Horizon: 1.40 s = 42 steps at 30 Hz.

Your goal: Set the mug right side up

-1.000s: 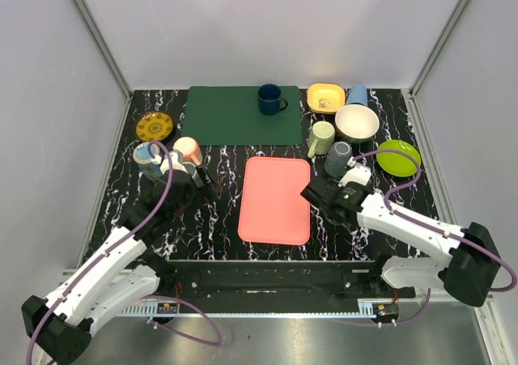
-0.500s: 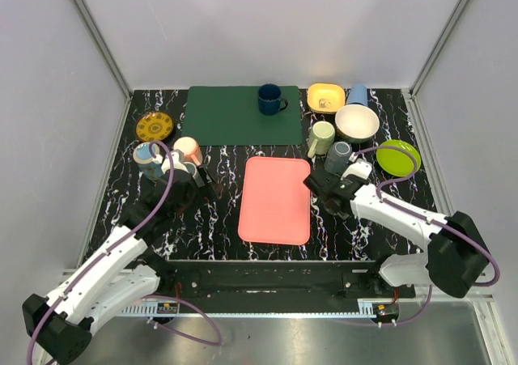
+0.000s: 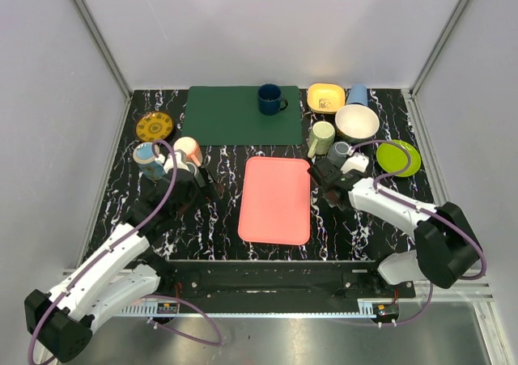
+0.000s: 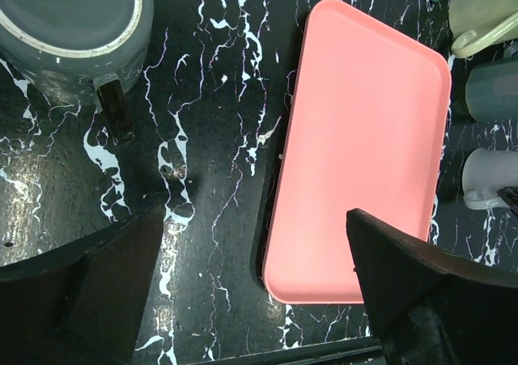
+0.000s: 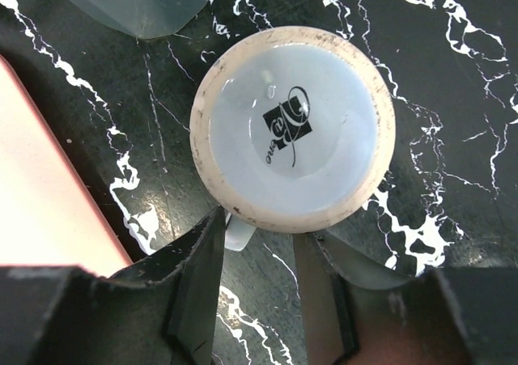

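The mug (image 5: 293, 138) stands upside down on the black marbled table, its pale base with a dark logo facing up. It also shows as a white mug (image 4: 486, 179) right of the pink tray (image 4: 364, 138). My right gripper (image 5: 259, 231) hangs over it, jaws partly closed and still apart. The mug's handle (image 5: 239, 234) sits between the fingers, against the left one, with a gap to the right one. From above, the right gripper (image 3: 330, 175) covers most of the mug. My left gripper (image 4: 252, 219) is open and holds nothing, left of the tray.
A grey mug (image 3: 338, 150) and a pale green mug (image 3: 320, 137) lie just beyond the right gripper. Farther back are a white bowl (image 3: 357, 122), a yellow bowl (image 3: 325, 98), a navy mug (image 3: 270, 99) on a green mat (image 3: 227, 116), and a green plate (image 3: 398, 156). Two cups (image 3: 170, 153) stand by the left gripper.
The right arm has moved away from its base, toward the grey mug, and its jaws have narrowed around the mug's handle. The left arm has stayed put.
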Each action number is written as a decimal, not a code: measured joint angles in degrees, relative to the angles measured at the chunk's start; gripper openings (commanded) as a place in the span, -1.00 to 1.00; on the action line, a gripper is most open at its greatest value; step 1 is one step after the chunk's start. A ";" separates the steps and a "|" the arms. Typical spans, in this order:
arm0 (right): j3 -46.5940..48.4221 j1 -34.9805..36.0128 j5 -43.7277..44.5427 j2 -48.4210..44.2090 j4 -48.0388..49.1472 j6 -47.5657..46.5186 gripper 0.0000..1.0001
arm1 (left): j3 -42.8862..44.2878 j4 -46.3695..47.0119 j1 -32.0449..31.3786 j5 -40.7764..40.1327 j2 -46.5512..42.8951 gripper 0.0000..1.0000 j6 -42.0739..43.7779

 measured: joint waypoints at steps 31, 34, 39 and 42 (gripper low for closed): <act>-5.40 0.81 -12.17 -25.57 0.55 -9.97 -1.00 | -0.85 2.99 0.00 2.56 0.61 0.98 0.13; -3.87 2.08 -16.59 -31.26 1.40 -12.24 -1.00 | -1.18 6.08 0.00 5.35 -1.77 0.98 0.48; 1.22 2.43 -23.63 -34.45 5.51 -14.38 -1.00 | -2.25 13.14 0.00 9.70 -6.82 0.98 0.50; 2.75 2.47 -25.51 -34.14 7.52 -15.23 -1.00 | -2.27 15.56 0.00 10.64 -7.39 0.98 0.48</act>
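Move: The upside-down white mug's middle lies about 4 cm ahead of the right hand, 3 cm to its right and 1 cm lower, its handle between the open fingertips. From that hand, the clear glass stands some 15 cm ahead and 1 cm right; the pink tray's middle is 17 cm left, 1 cm ahead and 5 cm below. From the left hand, the mug is about 36 cm right, 1 cm back and 9 cm lower. Right hand pinches the mug's handle, rises about 17 cm leftward, twisting, and shuts empty; left hand rises 7 cm. ##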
